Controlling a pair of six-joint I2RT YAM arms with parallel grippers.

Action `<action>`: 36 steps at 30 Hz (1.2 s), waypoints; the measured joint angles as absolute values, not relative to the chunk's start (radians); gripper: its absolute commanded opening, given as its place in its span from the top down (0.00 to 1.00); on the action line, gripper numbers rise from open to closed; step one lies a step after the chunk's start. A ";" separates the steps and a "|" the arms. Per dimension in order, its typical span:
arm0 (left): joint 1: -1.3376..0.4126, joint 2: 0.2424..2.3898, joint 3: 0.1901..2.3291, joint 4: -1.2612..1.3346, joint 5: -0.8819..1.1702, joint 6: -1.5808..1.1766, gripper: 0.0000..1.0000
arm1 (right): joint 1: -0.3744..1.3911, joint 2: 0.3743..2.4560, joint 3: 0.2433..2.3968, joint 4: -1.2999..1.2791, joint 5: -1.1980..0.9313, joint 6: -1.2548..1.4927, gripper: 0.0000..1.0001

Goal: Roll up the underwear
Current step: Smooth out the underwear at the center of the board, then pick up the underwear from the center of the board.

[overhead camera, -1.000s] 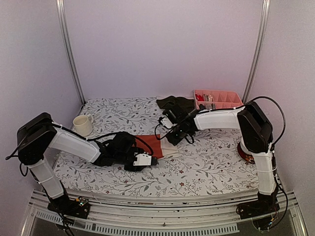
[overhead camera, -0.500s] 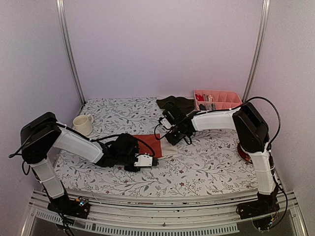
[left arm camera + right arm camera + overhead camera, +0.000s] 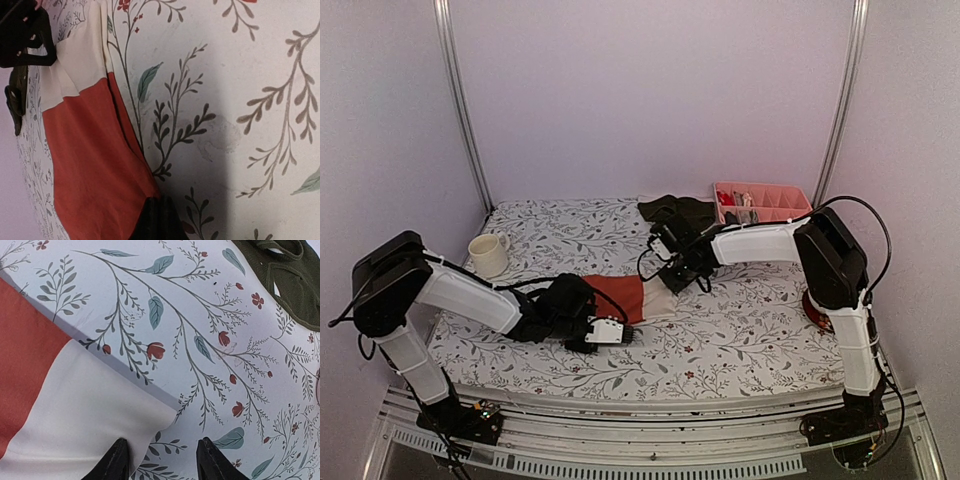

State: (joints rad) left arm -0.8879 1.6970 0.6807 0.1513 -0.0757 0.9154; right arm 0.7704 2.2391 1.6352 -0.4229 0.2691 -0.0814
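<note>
The rust-red underwear (image 3: 618, 296) lies flat on the floral sheet mid-table, and whitish cloth (image 3: 658, 301) adjoins its right end. My left gripper (image 3: 620, 335) is at its near edge. In the left wrist view the fingertips (image 3: 160, 216) are pressed together on the hem of the red cloth (image 3: 95, 165). My right gripper (image 3: 672, 281) hovers low over the whitish end. It stands open (image 3: 162, 462), with one finger (image 3: 117, 460) touching the corner of the whitish cloth (image 3: 85, 410). A dark olive garment (image 3: 677, 210) lies bunched at the back.
A pink divided tray (image 3: 798, 195) with small items stands at the back right. A cream mug (image 3: 488, 255) sits at the left. A red round object (image 3: 814, 306) lies behind the right arm's upright link. The dark garment (image 3: 285, 275) is just beyond the right gripper.
My left gripper has shut on the red hem and drawn it slightly left and nearer. The right gripper has shifted a little along the whitish end, its jaws slightly wider.
</note>
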 measured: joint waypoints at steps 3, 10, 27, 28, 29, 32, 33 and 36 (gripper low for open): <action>-0.888 1.687 0.671 0.150 -0.070 0.916 1.00 | 0.782 2.206 1.595 -0.418 0.272 -0.094 0.36; -0.888 1.621 0.624 0.109 -0.049 0.916 1.00 | 0.884 1.976 1.396 -0.365 0.323 -0.200 0.09; -0.844 1.496 0.616 0.044 0.012 0.931 1.00 | 1.097 1.852 1.004 0.035 0.345 -0.463 0.01; -0.842 1.494 0.617 0.042 0.017 0.932 1.00 | 1.099 1.856 1.004 0.066 0.344 -0.474 0.01; -0.840 1.492 0.618 0.039 0.020 0.933 1.00 | 1.100 1.861 1.004 0.087 0.342 -0.484 0.01; -0.837 1.483 0.618 0.034 0.034 0.935 1.00 | 1.103 1.888 1.010 0.142 0.332 -0.508 0.01; -0.836 1.481 0.618 0.033 0.039 0.935 1.00 | 1.104 1.899 1.015 0.150 0.328 -0.513 0.01; -0.835 1.479 0.620 0.030 0.049 0.935 1.00 | 1.109 1.951 1.042 0.174 0.319 -0.523 0.01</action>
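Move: The underwear's near waistband corner lies about 13 cm back from the right fingers, 2 cm to their left and barely lower. The left gripper, shut on the near edge, is some 14 cm back and 13 cm left of the right fingers; the olive garment sits roughly 18 cm ahead of them. From the left fingers, the middle of the underwear is about 7 cm ahead and 4 cm right, at nearly table height. Keep the left gripper shut on the near edge, draw it about 3 cm back and left, then raise it 3 to 4 cm. Meanwhile free the right fingers from the far waistband corner, open them wide and arc back about 15 cm, drifting left, up over the cloth and down to the near waistband corner, turning some 35 degrees counter-clockwise and tipping the fingertips forward. ##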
